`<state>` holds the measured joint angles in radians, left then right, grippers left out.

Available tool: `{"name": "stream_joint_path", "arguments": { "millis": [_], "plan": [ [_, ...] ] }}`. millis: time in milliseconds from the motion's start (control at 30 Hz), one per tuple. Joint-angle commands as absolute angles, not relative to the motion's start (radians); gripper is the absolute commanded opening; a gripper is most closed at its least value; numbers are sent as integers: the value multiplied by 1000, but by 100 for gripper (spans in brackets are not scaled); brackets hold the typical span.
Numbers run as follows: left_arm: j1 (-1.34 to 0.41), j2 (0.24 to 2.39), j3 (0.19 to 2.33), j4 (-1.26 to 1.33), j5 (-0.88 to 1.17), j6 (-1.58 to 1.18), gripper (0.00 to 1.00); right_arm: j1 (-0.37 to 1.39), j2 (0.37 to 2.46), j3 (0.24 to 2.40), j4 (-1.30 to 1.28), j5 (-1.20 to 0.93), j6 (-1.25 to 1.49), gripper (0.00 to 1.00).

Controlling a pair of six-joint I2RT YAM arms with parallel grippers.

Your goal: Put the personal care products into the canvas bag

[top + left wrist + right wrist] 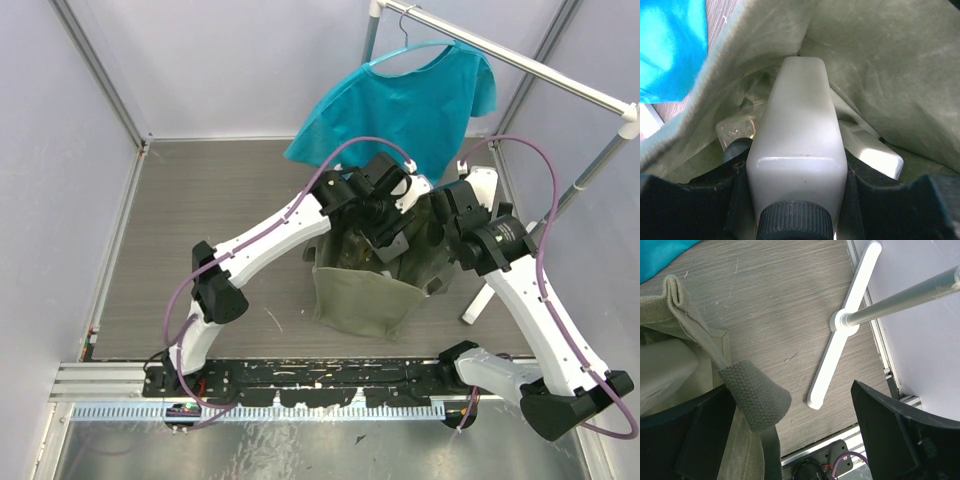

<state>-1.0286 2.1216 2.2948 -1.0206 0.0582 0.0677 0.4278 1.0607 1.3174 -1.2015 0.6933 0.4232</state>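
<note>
My left gripper (797, 170) is shut on a white rectangular bottle (797, 125) with a dark ribbed cap, held inside the mouth of the olive canvas bag (880, 65). Below it in the bag lie a clear bottle (737, 129) and another white bottle (875, 152). From above, the left gripper (385, 225) reaches into the top of the canvas bag (360, 295). My right gripper (447, 222) is at the bag's right rim. In its wrist view the right gripper (787, 395) is open, with the bag's woven handle (757, 395) looped just beside its left finger.
A teal shirt (400, 105) hangs on a white clothes rack (520, 60) behind the bag. The rack's white foot (842, 325) lies on the grey floor right of the bag. Walls enclose the workspace on the left, back and right.
</note>
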Motion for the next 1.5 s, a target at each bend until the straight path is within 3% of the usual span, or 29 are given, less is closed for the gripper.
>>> {"name": "stream_joint_path", "arguments": {
  "millis": [0,367,533,833,1067,1133,1267,1467],
  "plan": [
    [-1034,2148,2418,-1019,17,78,0,421,1024,1312,-1183,717,452,100],
    [-1040,2219,2466,-1097,-38,74,0,419,1011,1271,-1193,703,465,100],
    [-1047,2243,2480,-1122,-42,74,6,419,1009,1266,-1193,702,472,100],
    [-1058,2266,2476,-1159,-74,70,39,417,1019,1267,-1185,706,469,100],
    [-1058,2275,2467,-1129,-32,50,85,417,1019,1266,-1183,706,466,100],
    [-1059,2272,2468,-1120,-16,43,92,417,1020,1264,-1183,706,465,100],
    [-1059,2262,2468,-1104,-7,30,100,416,1017,1259,-1182,709,465,100],
    [-1057,2188,2479,-1073,-17,8,98,414,1022,1259,-1169,707,459,100]
  ]
}}
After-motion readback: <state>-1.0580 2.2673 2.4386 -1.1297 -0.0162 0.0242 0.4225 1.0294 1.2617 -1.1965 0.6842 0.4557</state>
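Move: My left hand holds the last white bottle inside the canvas bag. The free spot on the bag's floor is about 5 cm to its right, 2 cm ahead and some 17 cm below. The clear bottle lies roughly 3 cm ahead and 3 cm left, and the other white bottle about 5 cm back and 1 cm left, both some 13 cm down. From my right hand that free spot lies about 11 cm left, level front to back and some 21 cm below. I lower the white bottle nearly 5 cm further into the bag with my left hand, steepening my fingers about 10 degrees as it goes down beside the clear bottle. There I hold still briefly, then spread the fingers from half open to wide and let go, easing up about a centimetre and slightly to the right. My right hand stays open by the bag's handle, sinking a centimetre. ##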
